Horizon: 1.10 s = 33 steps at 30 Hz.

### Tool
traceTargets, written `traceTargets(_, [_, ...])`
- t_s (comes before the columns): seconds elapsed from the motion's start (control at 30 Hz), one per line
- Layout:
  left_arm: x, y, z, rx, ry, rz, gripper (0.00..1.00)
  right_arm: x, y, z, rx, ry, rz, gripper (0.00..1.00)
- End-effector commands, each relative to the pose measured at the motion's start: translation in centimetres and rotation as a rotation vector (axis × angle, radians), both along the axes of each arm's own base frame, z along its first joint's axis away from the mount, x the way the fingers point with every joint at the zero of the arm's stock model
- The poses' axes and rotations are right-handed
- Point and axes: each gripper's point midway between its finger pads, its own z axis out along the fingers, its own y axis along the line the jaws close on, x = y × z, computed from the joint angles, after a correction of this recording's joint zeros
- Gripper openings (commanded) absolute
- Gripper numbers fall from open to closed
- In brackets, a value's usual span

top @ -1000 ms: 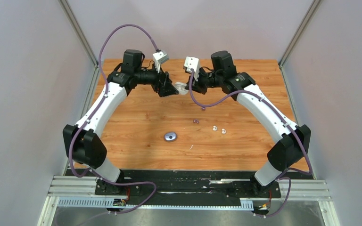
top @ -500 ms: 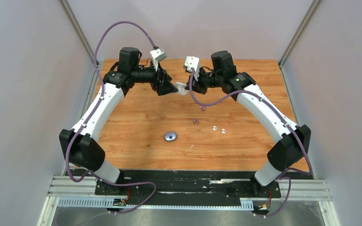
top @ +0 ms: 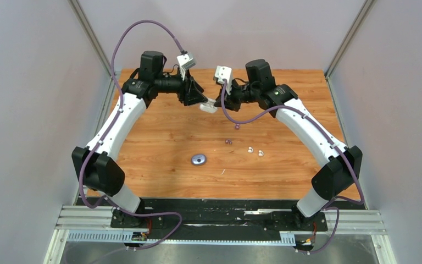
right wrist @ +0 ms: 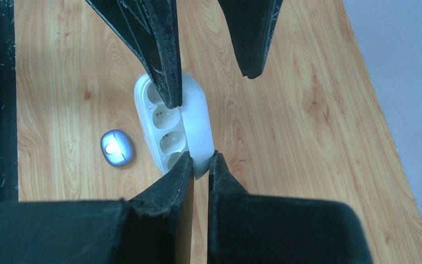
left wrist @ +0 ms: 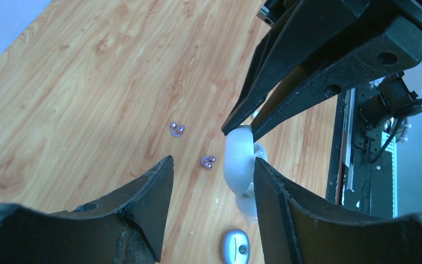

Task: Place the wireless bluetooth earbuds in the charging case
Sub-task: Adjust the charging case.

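A white charging case (right wrist: 198, 118) hangs open above the far middle of the table, its wells (right wrist: 162, 121) showing empty. My right gripper (right wrist: 200, 158) is shut on the case's lid edge. My left gripper (left wrist: 213, 162) stands open around the case (left wrist: 238, 165): one finger (left wrist: 286, 203) lies against it, the other (left wrist: 143, 203) is well apart. Two purple earbuds (top: 237, 126) (top: 228, 141) and two white earbuds (top: 250, 149) (top: 261, 153) lie loose on the wood. In the top view the left gripper (top: 200, 99) and the right gripper (top: 220, 102) meet at the case (top: 209, 106).
A second, blue-grey pebble-shaped case (top: 199, 160) lies shut on the table nearer the arm bases, left of the earbuds. Grey walls with metal posts (top: 93, 41) close the table on three sides. A black rail (top: 220, 217) runs along the near edge.
My left gripper has stayed beside the white case and its jaws have narrowed around it. The right gripper has held still with the case.
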Motion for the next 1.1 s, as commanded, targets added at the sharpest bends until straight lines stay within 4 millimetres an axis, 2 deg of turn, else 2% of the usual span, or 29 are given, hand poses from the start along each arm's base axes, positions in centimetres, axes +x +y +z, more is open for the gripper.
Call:
traceTargets(0.0, [-0.6,-0.3,1.3,0.023,-0.101,-0.081,0.60,-1.0,1.0,2.8,0.061,-0.020,0.062,0.00])
traceTargets(0.47, [-1.8,-0.8,-0.1,0.158,-0.153,-0.220,0.44,-1.1,1.5,3.4,0.051,-0.067,0.087,0.00])
traceTargets(0.6, [-1.7,-0.7,-0.3,0.176,-0.152,-0.227,0.33,-1.1,1.6,3.4,0.048,-0.074,0.088,0.00])
traceTargets(0.67, [-1.7,-0.8,-0.2,0.172,-0.154,-0.229,0.21,-1.1,1.7,3.3,0.046,-0.073,0.087,0.00])
traceTargets(0.7, [-1.8,-0.8,-0.2,0.170,-0.155,-0.229,0.11,-1.0,1.6,3.2,0.044,-0.075,0.085,0.00])
traceTargets(0.73, [-1.7,-0.8,-0.2,0.168,-0.157,-0.227,0.07,-1.0,1.6,3.2,0.044,-0.076,0.082,0.00])
traceTargets(0.77, [-1.8,-0.8,-0.1,0.166,-0.163,-0.225,0.01,-0.9,1.6,3.2,0.043,-0.076,0.077,0.03])
traceTargets(0.8, [-1.7,-0.8,-0.2,0.164,-0.161,-0.219,0.00,-0.7,1.5,3.2,0.043,-0.074,0.066,0.06])
traceTargets(0.97, [-1.5,-0.5,-0.4,0.149,-0.181,-0.150,0.00,0.0,0.4,4.4,0.065,-0.069,-0.023,0.38])
traceTargets(1.0, [-1.1,-0.7,0.1,0.130,-0.202,-0.128,0.00,0.2,0.0,4.9,0.081,-0.052,-0.049,0.43])
traceTargets(1.03, [-1.4,-0.4,-0.3,0.131,-0.199,-0.108,0.00,0.4,-0.6,5.5,0.105,-0.023,-0.077,0.47])
traceTargets(1.07, [-1.2,-0.3,1.1,0.104,-0.246,-0.071,0.00,0.6,-1.2,6.2,0.139,0.021,-0.103,0.50])
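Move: The white charging case hangs open from my right fingers, its middle about 2 cm back, 1 cm right and 1 cm below my left hand; from my right hand it is some 3 cm left, 2 cm back and 1 cm down. On the table roughly 27 cm below, counted from my left hand, one purple earbud lies 7 cm back and 11 cm right, the other 13 cm back and 8 cm right, and the grey oval case 19 cm back and 3 cm left. I bring my half-open left hand about 2 cm back and a little right onto the charging case, turning it some 15–20 degrees, clockwise with the fingertips dipping, and shut its fingers on the lid. My right hand keeps its pinch nearly in place until then, and opens to let go as my left carries the case about 2 cm down. ##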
